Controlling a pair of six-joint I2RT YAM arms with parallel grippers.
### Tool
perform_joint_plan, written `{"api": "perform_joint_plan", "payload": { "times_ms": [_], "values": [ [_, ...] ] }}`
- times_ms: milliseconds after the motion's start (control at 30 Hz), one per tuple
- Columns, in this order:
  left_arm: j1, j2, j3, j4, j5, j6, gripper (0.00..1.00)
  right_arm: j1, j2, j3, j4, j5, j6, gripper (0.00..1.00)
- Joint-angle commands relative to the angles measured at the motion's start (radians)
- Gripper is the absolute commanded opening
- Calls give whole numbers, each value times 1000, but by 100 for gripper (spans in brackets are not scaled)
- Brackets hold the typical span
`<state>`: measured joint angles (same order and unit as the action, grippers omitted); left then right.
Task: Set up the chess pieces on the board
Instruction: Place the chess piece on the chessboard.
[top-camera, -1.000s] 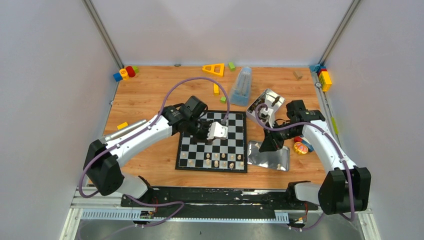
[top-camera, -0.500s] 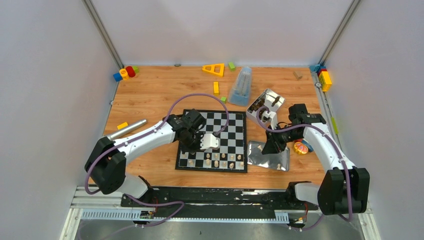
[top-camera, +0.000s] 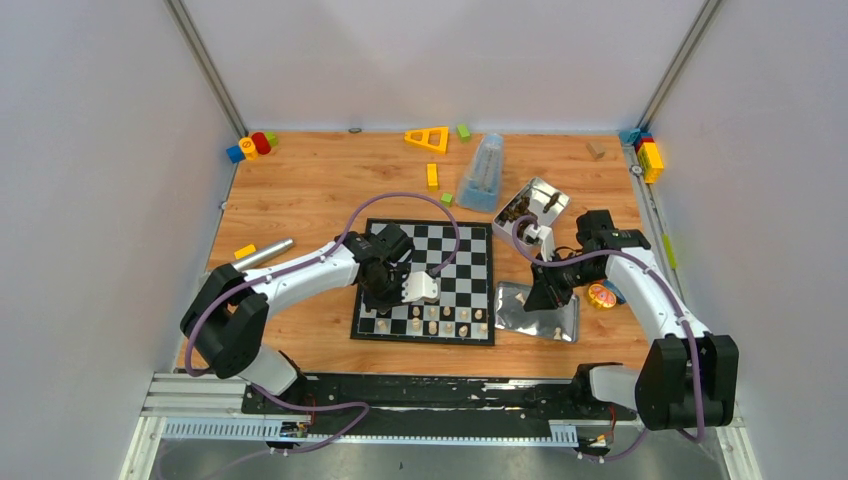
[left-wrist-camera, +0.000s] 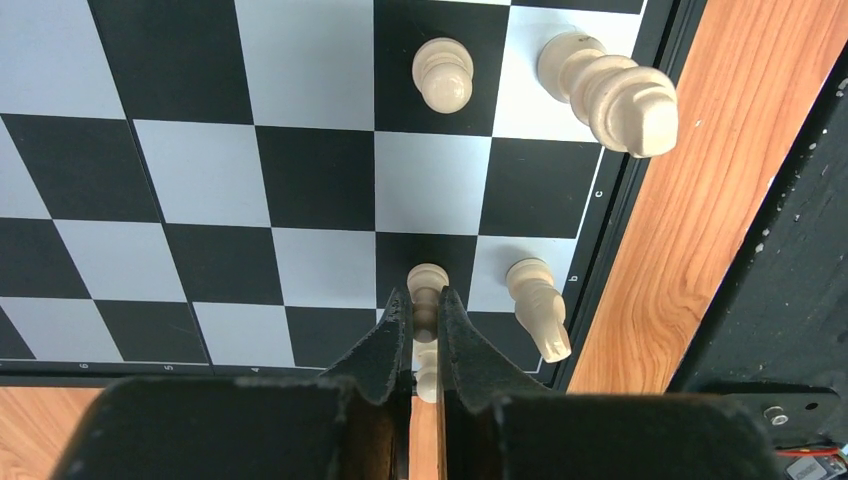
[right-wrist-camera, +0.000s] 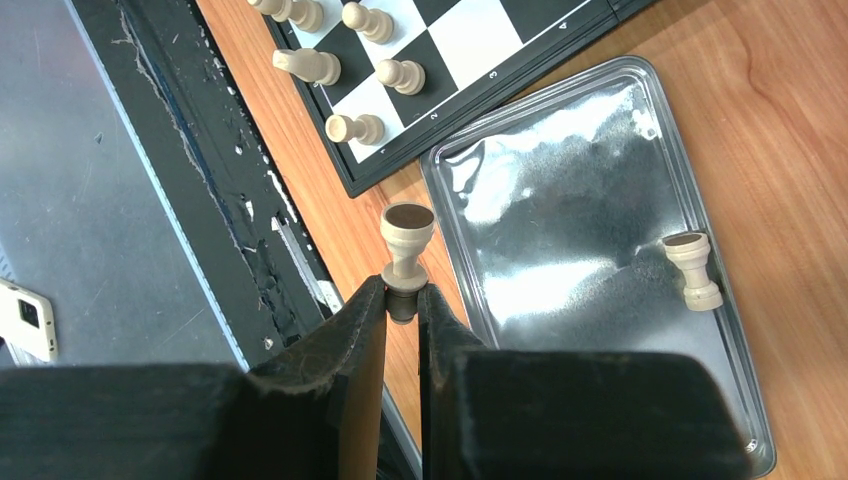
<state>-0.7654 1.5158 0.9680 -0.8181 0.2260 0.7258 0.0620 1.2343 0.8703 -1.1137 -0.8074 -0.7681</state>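
Observation:
The board (top-camera: 470, 250) lies flat mid-table, with cream chess pieces (top-camera: 447, 328) standing along its two near rows. My left gripper (left-wrist-camera: 424, 297) is down over the near-left corner of the board (left-wrist-camera: 300, 160), shut and empty, by a cream pawn (left-wrist-camera: 428, 278) that stands on a black square. A knight (left-wrist-camera: 537, 306) stands just beside it, with a bishop (left-wrist-camera: 612, 92) and another pawn (left-wrist-camera: 443, 75) further along. My right gripper (right-wrist-camera: 402, 285) is shut on the head of a cream piece (right-wrist-camera: 407, 232), base outward, over the wood beside the silver tray (right-wrist-camera: 560, 200). One more cream piece (right-wrist-camera: 692, 268) rests on that tray.
An open tin (top-camera: 532, 205) of dark pieces sits right of the board's far corner. A clear blue cone-shaped object (top-camera: 483, 172), a yellow triangle (top-camera: 428, 138) and coloured blocks (top-camera: 252, 145) lie at the back. A metal cylinder (top-camera: 255, 258) lies left and a round orange toy (top-camera: 602, 295) right.
My left gripper has moved from the board's middle toward its near-left corner and come down to the pawn. The right gripper has shifted only slightly beside the tray.

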Motion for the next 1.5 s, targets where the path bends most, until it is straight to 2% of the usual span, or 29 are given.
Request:
{"api": "perform_joint_plan", "payload": {
  "times_ms": [0,200,533,733,833,967,1067,1200,1333,1467],
  "values": [
    [-3,9,3,34,12,-18,12,-5,-27,-9,27,-5,-14,0],
    [-3,9,5,28,29,-27,18,-6,-27,-10,26,2,-13,0],
    [-3,-22,9,36,25,-41,36,-4,-17,-2,26,1,-8,0],
    [9,-101,43,49,-31,-30,50,-1,5,38,20,-25,-7,0],
    [24,-144,73,73,-16,-29,57,16,21,78,9,-65,-6,0],
    [29,-215,101,153,97,-18,62,59,64,147,-3,-150,-9,0],
    [29,-266,106,249,295,32,65,110,121,212,-20,-223,-10,0],
    [27,-213,192,298,482,61,69,187,184,282,-42,-269,-2,0],
    [-6,-149,253,327,566,87,71,241,220,330,-50,-306,7,0],
    [-53,-103,291,319,581,142,71,264,247,363,-63,-350,6,0]
  ]
}}
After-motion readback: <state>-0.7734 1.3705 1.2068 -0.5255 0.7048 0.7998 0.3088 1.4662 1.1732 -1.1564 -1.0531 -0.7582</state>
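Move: The pawn just set on the board stands upright between the left fingertips, its middle about 1 cm below them; a taller piece stands about 3 cm nearer the base, another pawn 3 cm to the left. The piece held base-up in the right fingers is level with the left hand, about 27 cm right and 7 cm higher. From the right hand, that first pawn lies about 26 cm left, 7 cm down; the tray's middle is 3 cm right, 2 cm back, 10 cm down. The pawn is let go: the left fingers spread around it with the hand almost still, then rise about 17 cm and swing some 13 cm right, tipping about 45 degrees to point right towards the piece in the right gripper, still opening. That piece, kept in the right fingers, starts late and comes about 9 cm left and 6 cm up towards the left hand, the fingertips tilting up and turning slightly counter-clockwise. ##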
